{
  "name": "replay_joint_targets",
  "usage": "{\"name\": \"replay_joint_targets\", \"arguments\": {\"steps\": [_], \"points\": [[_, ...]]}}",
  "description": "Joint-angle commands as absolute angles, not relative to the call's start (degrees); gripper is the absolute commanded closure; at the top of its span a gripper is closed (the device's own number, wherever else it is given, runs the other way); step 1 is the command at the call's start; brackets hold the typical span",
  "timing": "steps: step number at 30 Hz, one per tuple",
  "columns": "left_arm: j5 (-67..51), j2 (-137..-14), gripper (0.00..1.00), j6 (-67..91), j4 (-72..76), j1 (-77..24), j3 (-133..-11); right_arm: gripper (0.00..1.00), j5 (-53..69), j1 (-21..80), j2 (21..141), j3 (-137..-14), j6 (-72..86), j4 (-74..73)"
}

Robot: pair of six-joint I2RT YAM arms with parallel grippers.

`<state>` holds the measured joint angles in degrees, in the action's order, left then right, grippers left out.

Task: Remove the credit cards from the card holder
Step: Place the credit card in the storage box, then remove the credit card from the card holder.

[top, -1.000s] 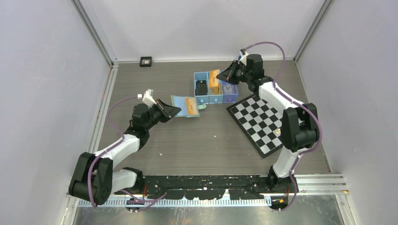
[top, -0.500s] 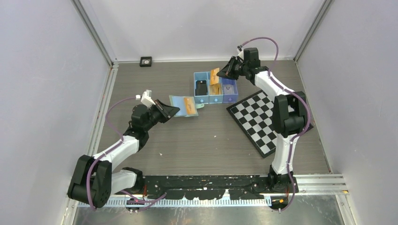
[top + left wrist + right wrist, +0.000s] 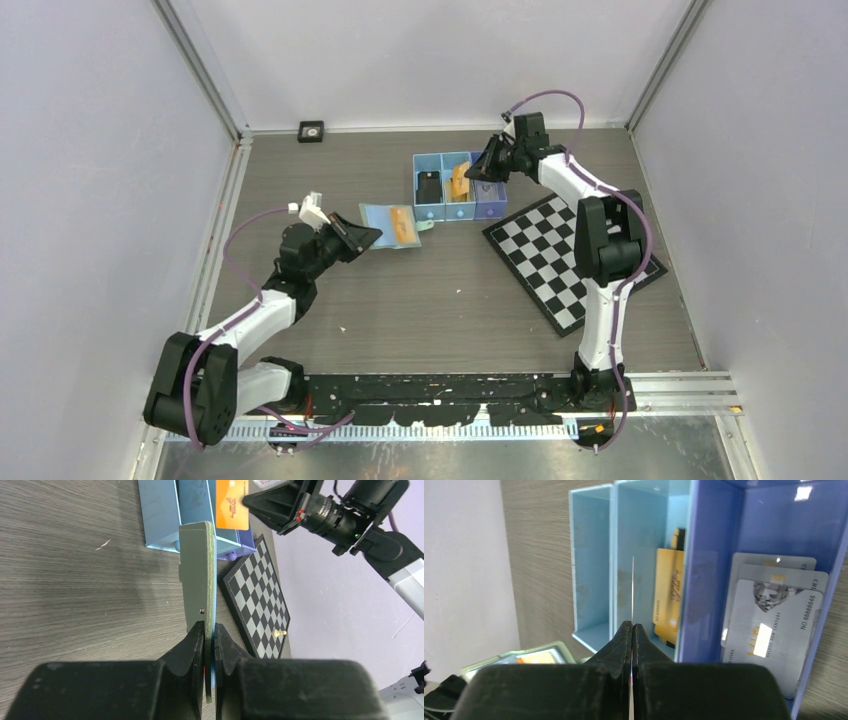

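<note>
The card holder, a sage-green wallet with pale blue inner faces, hangs open above the table, and my left gripper is shut on its near edge. The left wrist view shows the holder edge-on between my fingers. An orange card still sits in it. My right gripper is shut on a gold-orange credit card over the middle compartment of the blue tray. That card is a thin line in the right wrist view. A black card lies in the left compartment.
More gold cards lie in the tray's middle compartment and pale grey cards in its purple right one. A chessboard with a pawn lies right of the tray. A small black object sits by the back wall.
My right gripper has carried the gold-orange card down from above the tray's far side into the middle compartment. The left gripper and card holder have not moved.
</note>
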<state>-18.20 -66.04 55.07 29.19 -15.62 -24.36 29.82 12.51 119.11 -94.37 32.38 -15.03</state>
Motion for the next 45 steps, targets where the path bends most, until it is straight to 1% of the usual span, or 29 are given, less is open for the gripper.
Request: {"name": "replay_joint_targets", "arguments": {"steps": [1,15,16,17,18,19,22,24,25,27,32,33,35,36,39,40,41,45], "points": [[-17.0,-63.8,1.0,54.1,30.8,-15.4,-24.3,1.0,29.0,12.5,121.0,-97.0,30.7,-16.8],[-16.8,-64.0,1.0,53.9,30.5,-15.3,-24.3,1.0,29.1,15.1,125.4,-100.7,30.3,-17.5],[-16.7,-64.0,1.0,53.8,30.4,-15.4,-24.3,0.98,28.6,15.4,125.9,-101.4,30.1,-18.3],[-16.7,-63.9,1.0,53.7,30.4,-15.4,-24.3,0.95,27.8,15.7,126.3,-102.3,29.8,-19.1],[-16.7,-63.9,1.0,53.7,30.4,-15.4,-24.3,0.87,26.6,15.9,126.5,-102.5,29.6,-20.1],[-16.7,-63.9,1.0,53.7,30.4,-15.4,-24.4,0.83,25.4,16.1,126.2,-102.4,29.5,-20.4],[-16.9,-64.0,1.0,53.7,30.5,-15.3,-24.4,0.78,23.5,16.2,123.6,-100.9,29.3,-20.3],[-17.0,-64.1,1.0,53.8,30.5,-15.3,-24.5,0.7,23.0,16.3,120.6,-98.3,30.0,-18.4],[-17.1,-64.2,1.0,53.8,30.6,-15.4,-24.5,0.68,22.6,16.4,118.9,-96.9,30.5,-17.3],[-17.1,-64.0,1.0,53.8,30.6,-15.4,-24.5,0.66,21.1,16.7,115.5,-94.2,31.4,-15.8],[-17.3,-63.9,1.0,53.7,31.7,-15.4,-24.1,0.66,17.8,19.6,105.8,-86.5,33.5,-13.3],[-17.5,-63.9,1.0,53.8,32.1,-15.4,-24.0,0.66,16.3,20.9,103.8,-85.0,33.3,-13.8],[-18.3,-64.1,1.0,54.1,33.9,-15.3,-23.7,0.61,12.5,24.1,99.0,-81.2,32.5,-14.3],[-18.8,-64.3,1.0,54.4,35.0,-15.4,-23.5,0.57,10.6,25.9,96.7,-79.3,31.9,-14.5],[-20.6,-64.8,1.0,55.5,38.5,-15.4,-22.9,0.37,6.4,29.9,89.2,-71.9,31.3,-13.4],[-21.2,-65.0,1.0,55.8,39.5,-15.4,-22.9,0.29,6.1,30.5,86.8,-68.9,32.0,-12.0],[-22.5,-65.3,1.0,56.1,40.8,-15.4,-22.9,0.23,6.6,30.7,84.0,-65.9,33.3,-9.2],[-27.0,-67.7,1.0,57.8,47.7,-15.4,-23.3,0.19,4.2,30.7,77.9,-53.5,38.4,1.3]]}}
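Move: Just under the right hand, which still holds the orange card over the storage box, lies the middle compartment, its middle about 3 cm ahead, 2 cm left and 7 cm below. On the same row and level, the purple compartment sits some 4 cm to the right of the hand and the black item's compartment about 8 cm to its left. The card holder is roughly 15 cm back, 15 cm left and slightly higher. From the left hand, the middle compartment is some 19 cm ahead, 15 cm right and 10 cm lower. Lowering the pinched card about 4 cm into the middle compartment, the right hand eases some 2 cm left, then opens its fingers and lets go of it. It then draws back about 16 cm and rises some 11 cm, drifting left towards the card holder; the fingers spread wide and tip up a little. ##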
